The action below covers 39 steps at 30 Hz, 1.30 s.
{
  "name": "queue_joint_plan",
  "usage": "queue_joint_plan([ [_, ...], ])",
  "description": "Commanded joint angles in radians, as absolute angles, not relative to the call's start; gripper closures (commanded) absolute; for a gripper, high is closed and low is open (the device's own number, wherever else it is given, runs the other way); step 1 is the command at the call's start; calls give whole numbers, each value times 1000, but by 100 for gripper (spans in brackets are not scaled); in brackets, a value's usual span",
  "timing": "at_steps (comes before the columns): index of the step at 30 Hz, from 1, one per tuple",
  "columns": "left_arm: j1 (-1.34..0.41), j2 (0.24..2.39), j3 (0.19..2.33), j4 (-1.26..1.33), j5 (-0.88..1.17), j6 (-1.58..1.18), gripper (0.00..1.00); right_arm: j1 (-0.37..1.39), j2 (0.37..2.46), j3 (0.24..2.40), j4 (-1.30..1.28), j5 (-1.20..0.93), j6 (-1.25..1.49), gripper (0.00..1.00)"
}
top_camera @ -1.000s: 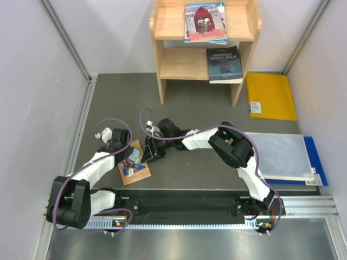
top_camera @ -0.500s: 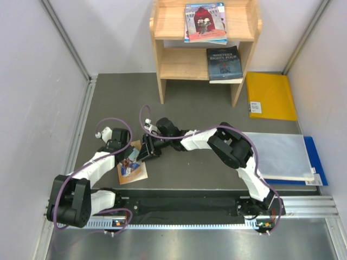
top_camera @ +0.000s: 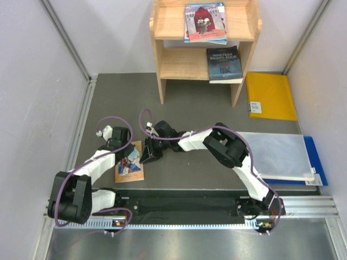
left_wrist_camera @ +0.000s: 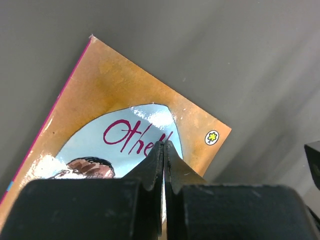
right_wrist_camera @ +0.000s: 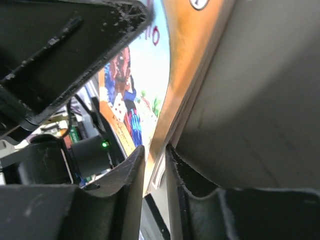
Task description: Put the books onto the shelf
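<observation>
The orange Othello book [top_camera: 129, 165] lies on the grey mat in front of the arm bases. My left gripper [top_camera: 123, 150] is shut, its tips [left_wrist_camera: 164, 145] resting on the cover [left_wrist_camera: 125, 95] just below the title. My right gripper [top_camera: 145, 154] is at the book's right edge, which sits between its narrow jaws [right_wrist_camera: 155, 150], and the cover [right_wrist_camera: 145, 75] tilts up from the mat there. The pale wood shelf [top_camera: 168, 21] stands at the back. A stack topped by a red-covered book [top_camera: 205, 21] lies on its top tier and Nineteen Eighty-Four [top_camera: 224, 63] on the lower one.
A yellow folder [top_camera: 270, 95] lies right of the shelf. A clear plastic sheet [top_camera: 279, 154] lies over a blue folder [top_camera: 319, 162] at the right. White walls and metal rails close in the mat on both sides.
The right gripper slid left and narrowed its jaws onto the book's right edge. The book shifted and turned a little to the left. The left gripper stayed shut on the cover.
</observation>
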State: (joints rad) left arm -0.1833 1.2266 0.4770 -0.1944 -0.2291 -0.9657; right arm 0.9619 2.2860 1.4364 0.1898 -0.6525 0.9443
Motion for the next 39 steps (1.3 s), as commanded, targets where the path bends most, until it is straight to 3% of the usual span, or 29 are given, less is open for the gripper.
queue_joint_plan([
  [1,-192,1289,422,-282,-110,-956,100,985,2287,1411,466,-611,1061,78],
  [8,-192,1275,411,-273,-98,-954,100,985,2256,1388,496,-494,1085,78],
  [12,-192,1272,413,-270,-78,-936,100,982,2269,1405,445,-483,1077,100],
  [19,-192,1090,469,-278,-58,-833,99,920,2142,1312,333,-407,947,100],
  [21,-193,967,465,-241,-58,-801,90,885,2083,1295,259,-371,864,100],
  [22,-192,928,462,-227,-67,-781,70,871,2063,1289,241,-367,835,100],
  [25,-192,799,450,-184,-95,-701,38,835,1984,1269,173,-351,726,100],
  [26,-192,755,443,-167,-95,-686,22,827,1944,1266,143,-350,666,100],
  [27,-192,740,431,-152,-88,-674,16,818,1927,1269,121,-339,634,100],
  [30,-192,724,396,-80,-23,-640,7,802,1869,1273,83,-385,534,100],
  [39,-192,788,252,385,201,-649,7,743,1760,1249,22,-669,347,100],
])
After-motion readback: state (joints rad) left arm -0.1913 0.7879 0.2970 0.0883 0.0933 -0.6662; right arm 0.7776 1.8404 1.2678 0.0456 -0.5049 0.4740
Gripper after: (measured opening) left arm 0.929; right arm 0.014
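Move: The left fingertips, shut, rest on the upper part of the Othello book's cover; the book's middle lies about 6 cm back and 1 cm to their left, 1 cm lower. From the right fingers, which straddle the book's right edge part-open, its middle is some 6 cm to the left, level front to back and at about their height. The shelf's near left leg stands around 25 cm ahead of the right hand and 9 cm to its right. Hold the book down with the left tips while the right gripper shuts on its right edge, then carry it up, right and forward, each about 10 cm, rolling the far edge up some 30 degrees. Meanwhile raise the left hand off the cover, open it wide, tip its fingers up towards level, swing them clockwise and bring them rightward, settling lower beside the book's left edge. ##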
